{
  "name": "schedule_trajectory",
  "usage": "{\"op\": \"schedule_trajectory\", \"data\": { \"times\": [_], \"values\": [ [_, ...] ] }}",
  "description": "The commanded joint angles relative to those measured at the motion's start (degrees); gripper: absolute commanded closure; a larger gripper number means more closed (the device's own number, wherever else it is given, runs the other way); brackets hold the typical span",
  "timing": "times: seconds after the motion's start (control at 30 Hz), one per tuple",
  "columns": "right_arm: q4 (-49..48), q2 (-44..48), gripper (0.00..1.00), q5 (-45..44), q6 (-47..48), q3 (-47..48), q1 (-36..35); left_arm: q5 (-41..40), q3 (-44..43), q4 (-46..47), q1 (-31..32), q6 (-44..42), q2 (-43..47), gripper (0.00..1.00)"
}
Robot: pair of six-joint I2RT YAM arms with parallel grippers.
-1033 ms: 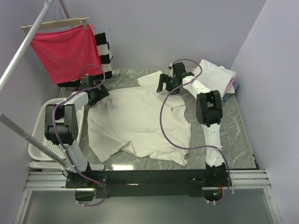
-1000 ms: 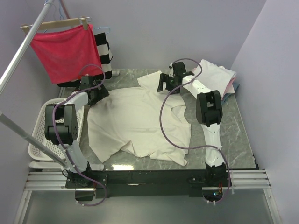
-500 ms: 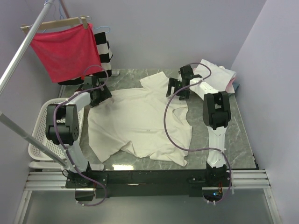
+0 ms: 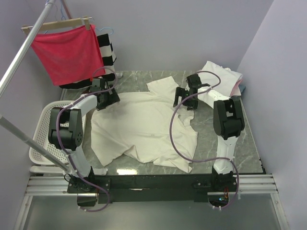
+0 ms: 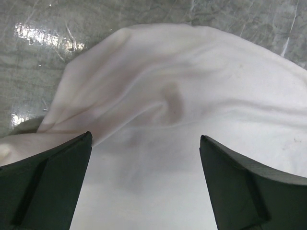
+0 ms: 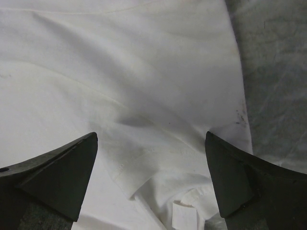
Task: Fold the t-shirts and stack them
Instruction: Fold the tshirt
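Observation:
A cream t-shirt (image 4: 144,127) lies spread and rumpled over the middle of the marble table (image 4: 244,139). My left gripper (image 4: 109,99) hovers open at the shirt's far left edge; in the left wrist view its fingers (image 5: 53,182) straddle a bulge of cream cloth (image 5: 172,96). My right gripper (image 4: 184,99) stands open over the shirt's far right part, near the collar; the right wrist view shows a folded hem and label (image 6: 184,218) between its fingers (image 6: 57,175). More t-shirts (image 4: 221,79), cream with pink and blue edges showing, are piled at the far right corner.
A red cloth (image 4: 67,52) hangs on a hanger at the back left, with a black-and-white striped garment (image 4: 108,55) behind it. A white basket (image 4: 41,143) stands off the table's left side. A metal rail (image 4: 19,57) slants across the left.
Both grippers have moved nearer and to the right over the spread shirt. Both stayed open. The shirt's top sleeve shifted slightly.

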State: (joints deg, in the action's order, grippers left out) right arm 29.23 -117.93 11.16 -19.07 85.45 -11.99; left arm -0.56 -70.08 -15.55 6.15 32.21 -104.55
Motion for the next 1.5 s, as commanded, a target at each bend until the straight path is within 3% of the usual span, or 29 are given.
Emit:
{"op": "schedule_trajectory", "data": {
  "times": [0.0, 0.53, 0.77, 0.97, 1.17, 1.47],
  "values": [
    [3.6, 2.5, 0.0, -2.4, -1.6, -6.2, -0.6, -1.6, -1.3, -0.2, 0.4, -1.0, 3.8, 0.01],
    [10.1, 2.7, 0.0, -16.4, 1.2, -2.9, 3.1, -0.2, -1.9, -0.5, 1.1, -1.6, 3.3, 0.01],
    [11.8, -3.3, 0.0, -15.8, 4.2, 5.9, 6.0, -1.3, -2.3, -1.0, 1.2, -2.2, 2.4, 0.01],
    [11.0, -1.1, 0.0, -15.6, 6.1, 12.1, 6.0, -6.6, -3.6, -2.4, 0.9, -3.1, 0.5, 0.01],
    [9.4, 3.9, 0.0, -6.6, 7.6, 15.4, 3.6, -7.8, -6.4, -2.6, -1.1, -3.5, -2.9, 0.01],
    [11.1, 1.6, 0.0, -1.1, 8.7, 23.2, -1.6, 3.0, -11.7, -1.6, -5.0, -5.6, -10.8, 0.0]
  ]
}}
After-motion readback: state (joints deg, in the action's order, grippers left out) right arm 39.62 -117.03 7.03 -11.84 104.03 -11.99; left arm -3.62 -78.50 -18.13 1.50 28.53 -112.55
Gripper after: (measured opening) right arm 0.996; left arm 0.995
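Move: From the right hand the rumpled neck of the t-shirt, with its white label, lies about 4 cm back, roughly 1 cm to the right and 2 cm below; the sleeve's flap is some 10 cm ahead and 9 cm left, the folded pile about 10 cm ahead and 15 cm right. From the left hand the shirt's far left corner is some 4 cm ahead, 5 cm left and 2 cm down, and the basket about 22 cm left and 14 cm back. With its fingers wide open on the t-shirt, the right hand draws back about 3 cm, then sweeps some 9 cm to the right while sinking a little and rolling about 15 degrees left side down, dragging the cloth outward from the neck, then lifts off about 10 cm, going forward and back left as the wrist levels and the fingertips tip up. The left hand, also open, rises barely a centimetre and waits over the far left of the shirt, then late on goes some 5 cm left and 3 cm forward, sinking a little, to just past the shirt's far left corner. ##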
